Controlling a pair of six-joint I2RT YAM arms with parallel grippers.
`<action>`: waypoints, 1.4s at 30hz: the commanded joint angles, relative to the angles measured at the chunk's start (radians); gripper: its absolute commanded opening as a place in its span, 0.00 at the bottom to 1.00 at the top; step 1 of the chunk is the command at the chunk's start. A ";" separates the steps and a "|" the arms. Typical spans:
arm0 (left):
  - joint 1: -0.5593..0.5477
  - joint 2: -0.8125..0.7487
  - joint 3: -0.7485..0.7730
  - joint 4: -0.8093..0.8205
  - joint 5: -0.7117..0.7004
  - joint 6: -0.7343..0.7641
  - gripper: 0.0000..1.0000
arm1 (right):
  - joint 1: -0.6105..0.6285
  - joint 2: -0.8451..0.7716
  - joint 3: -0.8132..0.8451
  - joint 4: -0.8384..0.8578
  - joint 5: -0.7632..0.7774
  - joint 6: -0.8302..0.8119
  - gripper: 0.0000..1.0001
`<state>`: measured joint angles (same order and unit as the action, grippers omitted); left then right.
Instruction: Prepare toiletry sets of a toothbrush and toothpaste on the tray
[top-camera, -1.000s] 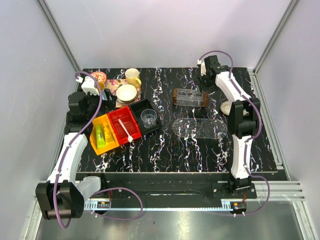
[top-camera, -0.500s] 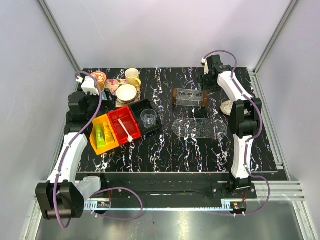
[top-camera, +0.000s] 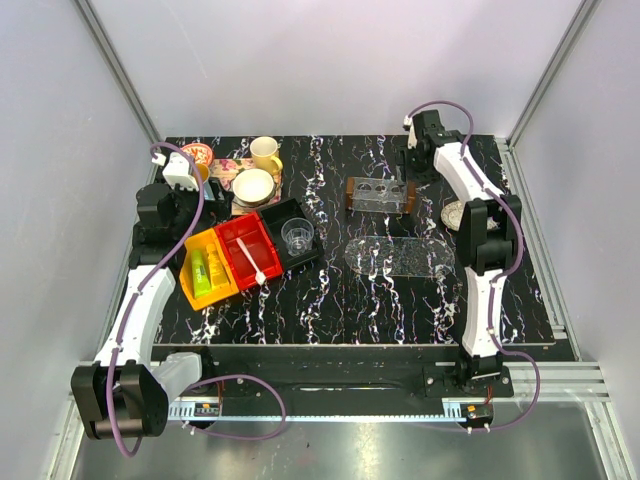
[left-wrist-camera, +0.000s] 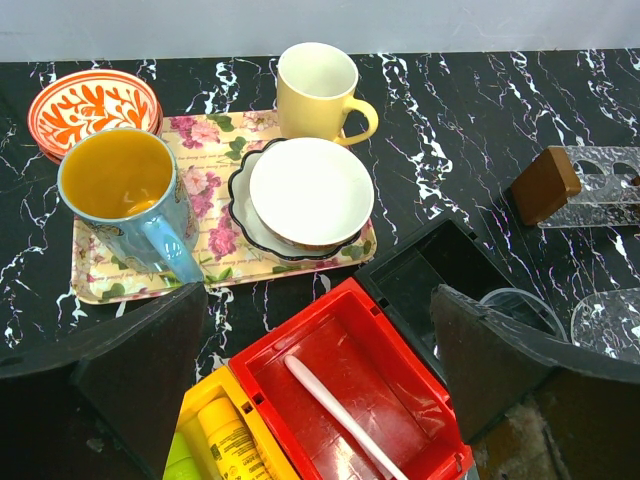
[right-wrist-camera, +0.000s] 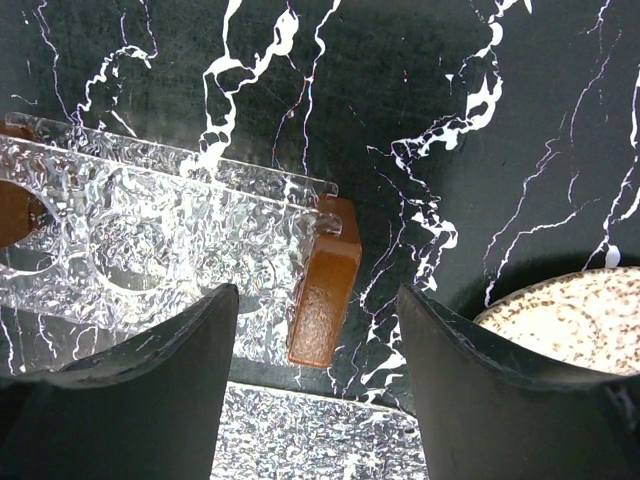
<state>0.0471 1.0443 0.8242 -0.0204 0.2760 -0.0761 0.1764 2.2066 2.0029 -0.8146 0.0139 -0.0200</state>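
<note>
A white toothbrush lies diagonally in the red bin. An orange-yellow toothpaste tube and a lime green one lie in the yellow bin. The clear oval tray sits in front of the clear rack. My left gripper hangs open above the red bin, holding nothing. My right gripper is open above the rack's brown right end, one finger on each side of it.
A floral tray at the back left carries a blue cup, a yellow mug and a white bowl. An orange bowl stands beside it. A clear cup sits in the black bin. A speckled saucer lies near the right arm.
My right gripper has shifted slightly to the right at the back of the table and its jaws have narrowed a little. The left arm has not moved.
</note>
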 joint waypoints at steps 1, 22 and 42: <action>-0.001 -0.009 0.020 0.034 0.003 0.009 0.99 | 0.000 0.027 0.042 0.023 -0.005 0.014 0.70; 0.000 -0.004 0.012 0.039 0.003 0.012 0.99 | 0.000 0.100 0.056 0.037 -0.009 0.045 0.56; -0.001 -0.018 0.009 0.040 0.008 0.009 0.99 | 0.000 0.027 0.037 0.005 -0.011 0.025 0.17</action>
<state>0.0471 1.0443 0.8242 -0.0204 0.2760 -0.0761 0.1764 2.2997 2.0190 -0.7982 0.0067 0.0162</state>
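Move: The clear rack's right brown end block lies nearly under the right hand, some 2 cm back and 6 cm below. From that hand, the clear board is about 18 cm back and 3 cm left, 10 cm down. The speckled dish is roughly 7 cm back and 16 cm right, 9 cm down. From the idle left hand, the brown block is about 46 cm right, 5 cm ahead and 21 cm lower. The right hand drops about 4 cm astride the rack's right brown end block, then pinches it between its fingers. ##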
